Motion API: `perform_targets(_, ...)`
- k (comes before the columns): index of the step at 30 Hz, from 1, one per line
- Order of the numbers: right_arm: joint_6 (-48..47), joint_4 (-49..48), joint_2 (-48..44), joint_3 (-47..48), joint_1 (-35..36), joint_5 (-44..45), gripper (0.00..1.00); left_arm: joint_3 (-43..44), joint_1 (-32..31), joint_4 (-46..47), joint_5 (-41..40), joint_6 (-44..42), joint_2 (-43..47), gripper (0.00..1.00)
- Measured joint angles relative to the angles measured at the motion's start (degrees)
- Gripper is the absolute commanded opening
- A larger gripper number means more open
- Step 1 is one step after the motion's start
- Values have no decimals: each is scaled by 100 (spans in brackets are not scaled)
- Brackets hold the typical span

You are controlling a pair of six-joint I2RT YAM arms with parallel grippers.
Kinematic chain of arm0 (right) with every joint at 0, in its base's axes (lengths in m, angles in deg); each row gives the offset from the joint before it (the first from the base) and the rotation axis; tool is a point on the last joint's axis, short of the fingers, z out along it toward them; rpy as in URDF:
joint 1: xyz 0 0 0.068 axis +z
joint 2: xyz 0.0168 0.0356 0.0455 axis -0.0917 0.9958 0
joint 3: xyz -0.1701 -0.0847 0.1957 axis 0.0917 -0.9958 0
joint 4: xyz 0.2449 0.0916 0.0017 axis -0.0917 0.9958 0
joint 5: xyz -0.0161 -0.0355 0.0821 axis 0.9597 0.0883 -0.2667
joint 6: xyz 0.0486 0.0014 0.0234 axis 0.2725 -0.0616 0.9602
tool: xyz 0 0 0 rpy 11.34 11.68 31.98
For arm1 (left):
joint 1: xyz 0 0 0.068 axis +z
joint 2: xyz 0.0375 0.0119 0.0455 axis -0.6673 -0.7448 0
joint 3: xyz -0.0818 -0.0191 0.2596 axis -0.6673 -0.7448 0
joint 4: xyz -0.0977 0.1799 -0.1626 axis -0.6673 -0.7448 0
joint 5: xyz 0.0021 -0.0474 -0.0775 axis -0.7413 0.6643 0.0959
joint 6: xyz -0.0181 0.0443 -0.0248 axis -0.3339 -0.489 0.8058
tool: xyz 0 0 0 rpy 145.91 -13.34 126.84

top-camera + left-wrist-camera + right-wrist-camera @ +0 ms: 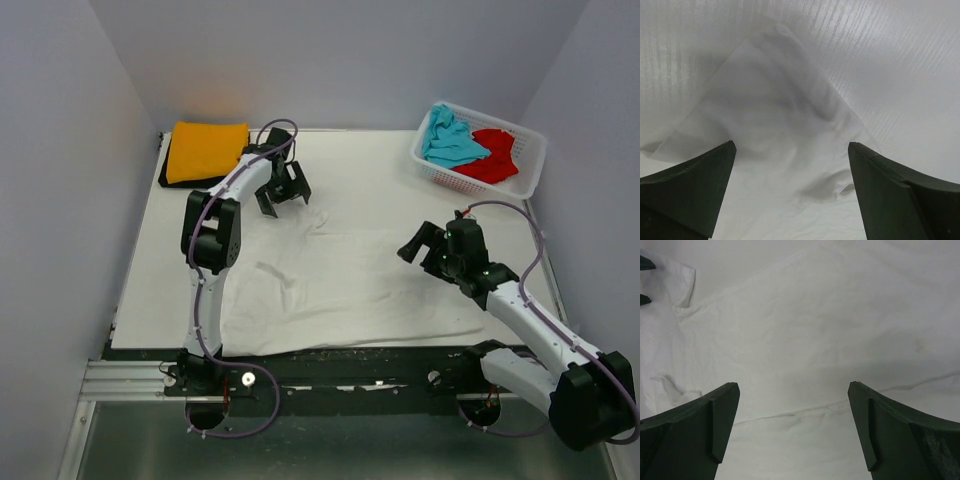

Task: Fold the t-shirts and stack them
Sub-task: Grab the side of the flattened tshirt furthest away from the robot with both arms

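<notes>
The white t-shirt (340, 285) lies spread out and wrinkled on the white table. My left gripper (283, 197) is open and empty above the shirt's far left sleeve (785, 110). My right gripper (422, 246) is open and empty over the shirt's right side (805, 330), near a hem line. The orange-yellow t-shirt (206, 150) lies folded at the back left, with a black cloth edge (163, 176) showing under it. The turquoise t-shirt (449, 139) and the red t-shirt (492, 156) lie crumpled in the basket.
The white lattice basket (533, 170) stands at the back right corner. Grey walls close in the table on the left, back and right. A dark rail (340, 375) with both arm bases runs along the near edge.
</notes>
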Motion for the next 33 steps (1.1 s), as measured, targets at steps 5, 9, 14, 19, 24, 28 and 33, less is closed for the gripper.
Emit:
perform_targets(5, -42, -37, 26, 2, 0, 0, 100, 953, -33, -804, -184, -83, -466, 99)
perform_targets(9, -83, -96, 111, 2, 0, 9, 100, 1480, -28, -1178, -236, -271, -699, 98)
perform_targets(14, -125, -151, 232, 9, 0, 22, 100, 1818, 17, -1191, -313, -601, -737, 99)
perform_targets(19, -127, -192, 313, 11, 0, 55, 100, 2020, 144, -944, -286, -861, -802, 98)
perform_targets(24, -125, -267, 505, 59, 0, 76, 100, 2096, 291, -739, -24, -940, -979, 98)
perform_targets(28, -125, -306, 645, 142, 0, 83, 100, 2096, 374, -728, 146, -890, -1034, 99)
perform_targets(33, -125, -337, 750, 221, 0, 83, 100, 1714, 476, -407, 483, -629, -951, 99)
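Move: The far-left corner of the white t-shirt lies under my left hand's reach: roughly 8 cm ahead, 2 cm left and 5 cm below. A small crumpled fold is about 3 cm back and 6 cm right of that hand, the orange folded shirt some 18 cm ahead and 19 cm left. For my right hand, the far edge is about 14 cm straight ahead and 10 cm down; the basket stands some 35 cm ahead, 17 cm right. With its fingers still wide open and pointing down, I carry my left hand about 5 cm forward and 2 cm left towards the t-shirt's far-left corner, rising some 3 cm on the way, then sinking about 2 cm again as it comes over the corner. Meanwhile I ease my open right hand roughly 2 cm forward and a little down, over the shirt towards its far edge. ##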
